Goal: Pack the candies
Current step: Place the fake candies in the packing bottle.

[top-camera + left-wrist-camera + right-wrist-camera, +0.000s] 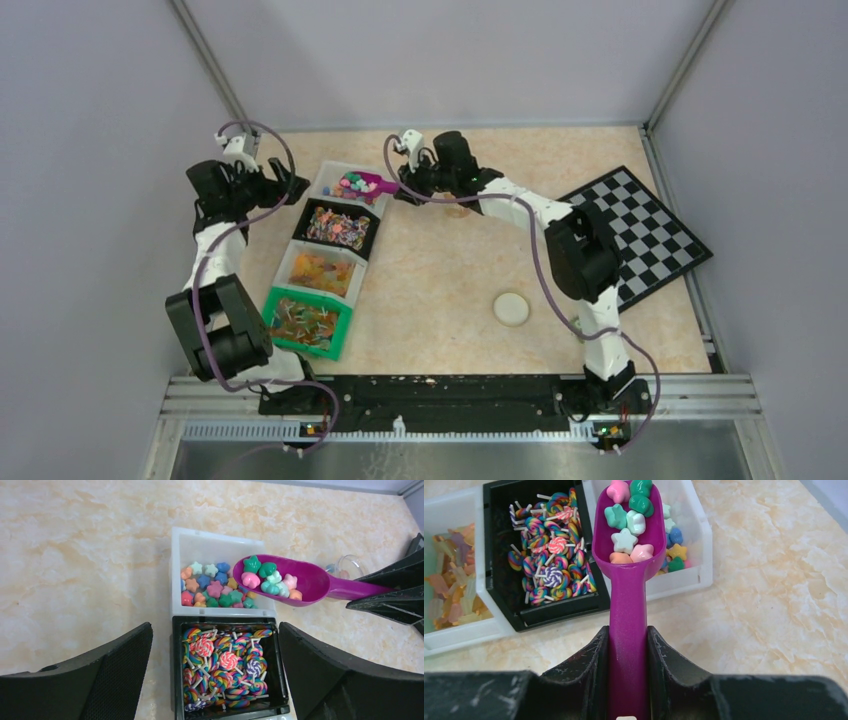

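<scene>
The candies are small star and blob shapes in pink, green, blue and orange. Several of them lie in the bowl of a magenta scoop (628, 605), which hovers over the white bin (220, 540); more candies (215, 587) fill that bin. My right gripper (628, 650) is shut on the scoop's handle. In the top view the scoop (368, 184) sits at the far end of the bin row, the right gripper (405, 183) just right of it. My left gripper (215, 675) is open, its fingers standing apart in the air left of the bin row, touching nothing.
Nearer in the row stand a white bin of orange pieces (320, 270) and a green bin (308, 322). A round cream lid (511, 308) lies mid-table. A checkerboard (640, 235) lies at the right. A clear jar (346, 565) stands behind the scoop handle.
</scene>
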`<action>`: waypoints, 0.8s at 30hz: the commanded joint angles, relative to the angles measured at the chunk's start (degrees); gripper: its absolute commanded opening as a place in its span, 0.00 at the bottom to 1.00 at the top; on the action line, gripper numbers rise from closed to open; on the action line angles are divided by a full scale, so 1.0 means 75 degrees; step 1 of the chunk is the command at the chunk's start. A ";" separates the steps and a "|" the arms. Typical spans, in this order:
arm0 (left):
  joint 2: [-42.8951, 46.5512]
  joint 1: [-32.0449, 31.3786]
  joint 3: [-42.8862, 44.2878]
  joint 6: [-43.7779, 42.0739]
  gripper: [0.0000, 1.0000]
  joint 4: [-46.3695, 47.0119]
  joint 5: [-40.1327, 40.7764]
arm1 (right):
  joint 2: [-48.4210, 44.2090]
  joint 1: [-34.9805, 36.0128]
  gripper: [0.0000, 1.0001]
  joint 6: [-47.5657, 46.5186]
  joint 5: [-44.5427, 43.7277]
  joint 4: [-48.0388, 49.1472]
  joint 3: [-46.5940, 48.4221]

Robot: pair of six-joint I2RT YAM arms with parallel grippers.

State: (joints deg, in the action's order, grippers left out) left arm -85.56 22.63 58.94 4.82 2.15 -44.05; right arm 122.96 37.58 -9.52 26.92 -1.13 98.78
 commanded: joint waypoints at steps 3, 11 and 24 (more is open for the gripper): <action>0.0702 0.0018 0.0337 0.0563 0.99 0.0045 -0.0110 | -0.1448 -0.0135 0.00 0.0363 0.0237 0.1156 -0.0789; 0.1441 -0.0078 0.0170 0.1804 0.99 0.0121 -0.0303 | -0.2647 -0.0206 0.00 0.0601 0.0121 0.1583 -0.2183; 0.2374 -0.0475 -0.0189 0.2714 0.99 -0.0501 -0.1296 | -0.4989 -0.0279 0.00 0.0749 -0.0446 0.1847 -0.4488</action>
State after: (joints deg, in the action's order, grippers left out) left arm -70.65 20.45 58.22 23.97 -0.30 -49.80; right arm 92.58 36.18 -4.62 24.77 8.12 68.18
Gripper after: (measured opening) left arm 0.987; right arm 0.270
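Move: The right hand holds the scoop of star candies; the packing bottle stands about 15 cm to its right, 4 cm ahead and 10 cm below. The star candy tray lies some 17 cm left and 8 cm ahead, the lollipop tray some 19 cm left and 1 cm back, both about 13 cm below. From the empty left hand the bottle is about 38 cm right, 5 cm ahead and 15 cm below. Right hand carries loaded scoop away from star tray: back, right, up, about 8 cm each; left rises 9 cm. ##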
